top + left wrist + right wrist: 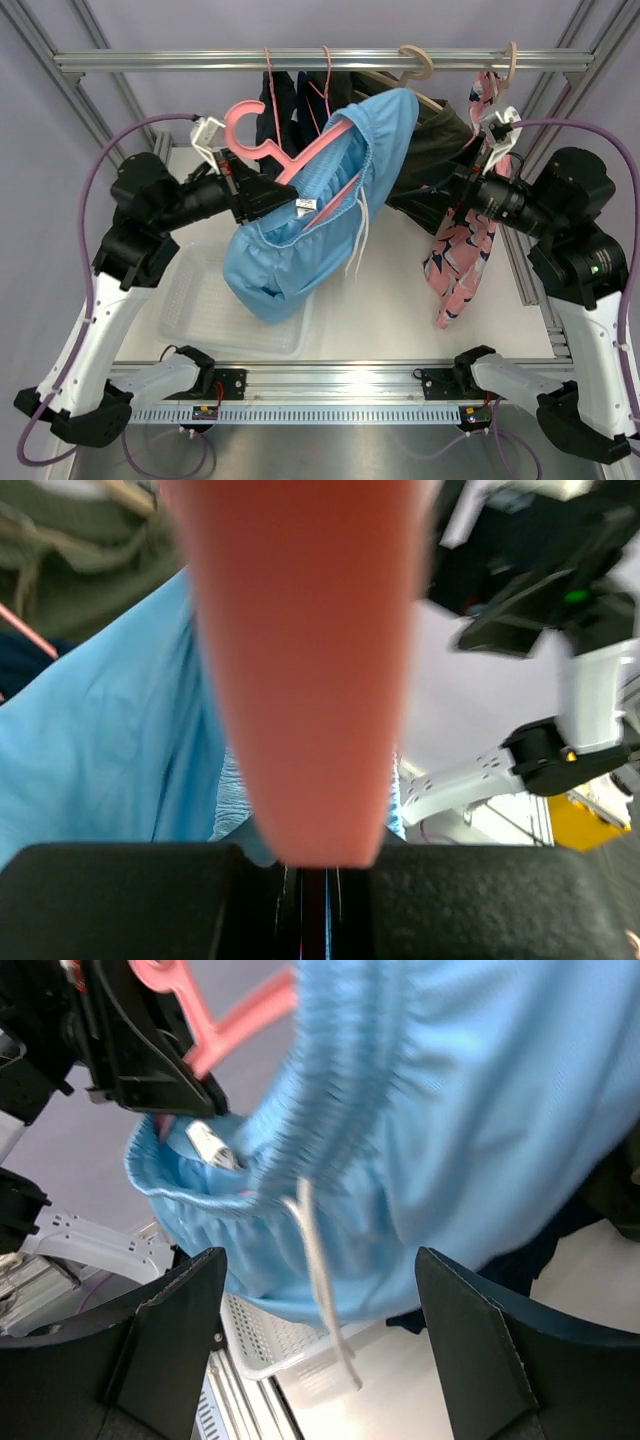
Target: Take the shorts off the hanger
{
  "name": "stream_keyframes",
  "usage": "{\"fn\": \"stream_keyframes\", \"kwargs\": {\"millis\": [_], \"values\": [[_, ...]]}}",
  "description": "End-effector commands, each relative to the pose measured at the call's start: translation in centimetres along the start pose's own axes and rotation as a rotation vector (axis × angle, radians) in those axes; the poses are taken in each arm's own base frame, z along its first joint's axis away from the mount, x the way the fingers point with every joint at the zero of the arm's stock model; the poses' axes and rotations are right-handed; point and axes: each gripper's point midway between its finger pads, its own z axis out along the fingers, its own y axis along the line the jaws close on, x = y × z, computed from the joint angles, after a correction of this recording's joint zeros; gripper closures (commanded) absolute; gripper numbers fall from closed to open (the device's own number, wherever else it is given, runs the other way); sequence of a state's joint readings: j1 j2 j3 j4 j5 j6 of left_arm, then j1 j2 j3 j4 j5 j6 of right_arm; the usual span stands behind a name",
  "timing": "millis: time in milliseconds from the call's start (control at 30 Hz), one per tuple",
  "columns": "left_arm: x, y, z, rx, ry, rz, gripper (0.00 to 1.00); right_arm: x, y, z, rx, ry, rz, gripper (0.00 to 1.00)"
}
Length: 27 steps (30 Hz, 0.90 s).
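The light sky-blue shorts (300, 230) hang from a pink hanger (255, 135) that is off the rail and tilted, above the basket. My left gripper (262, 195) is shut on the hanger's bar; the left wrist view shows the hanger (300, 660) blurred between the jaws, with the blue fabric (110, 740) beside it. My right gripper (450, 188) is open and empty just right of the shorts; its view shows the shorts (480, 1110) and the white drawstring (320, 1280) ahead of the jaws. Dark navy shorts (283, 105) hang on the rail behind.
A clear plastic basket (200, 310) lies on the table under the shorts. Olive-green shorts (435, 150) and a pink patterned pair (462, 250) hang at the right on wooden hangers. The metal rail (150, 62) spans the top, with frame posts at both sides.
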State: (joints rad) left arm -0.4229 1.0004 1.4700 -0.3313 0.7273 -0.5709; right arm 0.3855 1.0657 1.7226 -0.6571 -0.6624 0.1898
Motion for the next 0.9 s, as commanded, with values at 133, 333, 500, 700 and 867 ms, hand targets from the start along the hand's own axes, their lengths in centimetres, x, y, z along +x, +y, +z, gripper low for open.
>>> {"fn": "stream_keyframes", "kwargs": {"millis": [133, 333, 500, 700, 867], "values": [[1.0, 1.5, 4.0, -0.060, 0.013, 0.085, 1.00, 0.9, -4.5, -0.8, 0.279, -0.045, 0.098, 0.18], [3.7, 2.5, 6.0, -0.080, 0.085, 0.068, 1.00, 2.7, -8.4, -0.1, 0.434, -0.028, 0.148, 0.16], [4.4, 2.2, 6.3, -0.064, 0.099, 0.063, 1.00, 3.9, -10.9, 1.9, 0.482, 0.017, 0.173, 0.21], [5.6, 1.8, 5.9, -0.052, 0.125, 0.048, 1.00, 3.9, -12.0, 3.8, 0.486, 0.038, 0.139, 0.54], [6.4, 2.1, 4.5, -0.089, 0.158, 0.060, 1.00, 1.7, -12.4, 3.0, 0.530, -0.014, 0.057, 1.00]]}}
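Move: The light-blue shorts' waistband, at the far end of the pink hanger, lies about 7 cm ahead, 5 cm left and 4 cm above the open right fingers. From the left hand, still gripping the hanger near its hook, that band is some 18 cm right, 7 cm ahead and slightly higher. Beyond it the olive shorts hang roughly 20 cm straight ahead of the right hand, about 8 cm lower; the pink floral shorts are 17 cm ahead, 18 cm to its right, lower still. The blue waistband is brought down and rightward by the left hand, still clamped on the hanger, sinking about 10 cm and rolling its right side down. After easing slightly right, the right hand swings forward and down to the band, about 11 cm ahead, turning some 25 degrees clockwise and tipping downward, then shuts its fingers and pinches the elastic edge beside the hanger arm. ##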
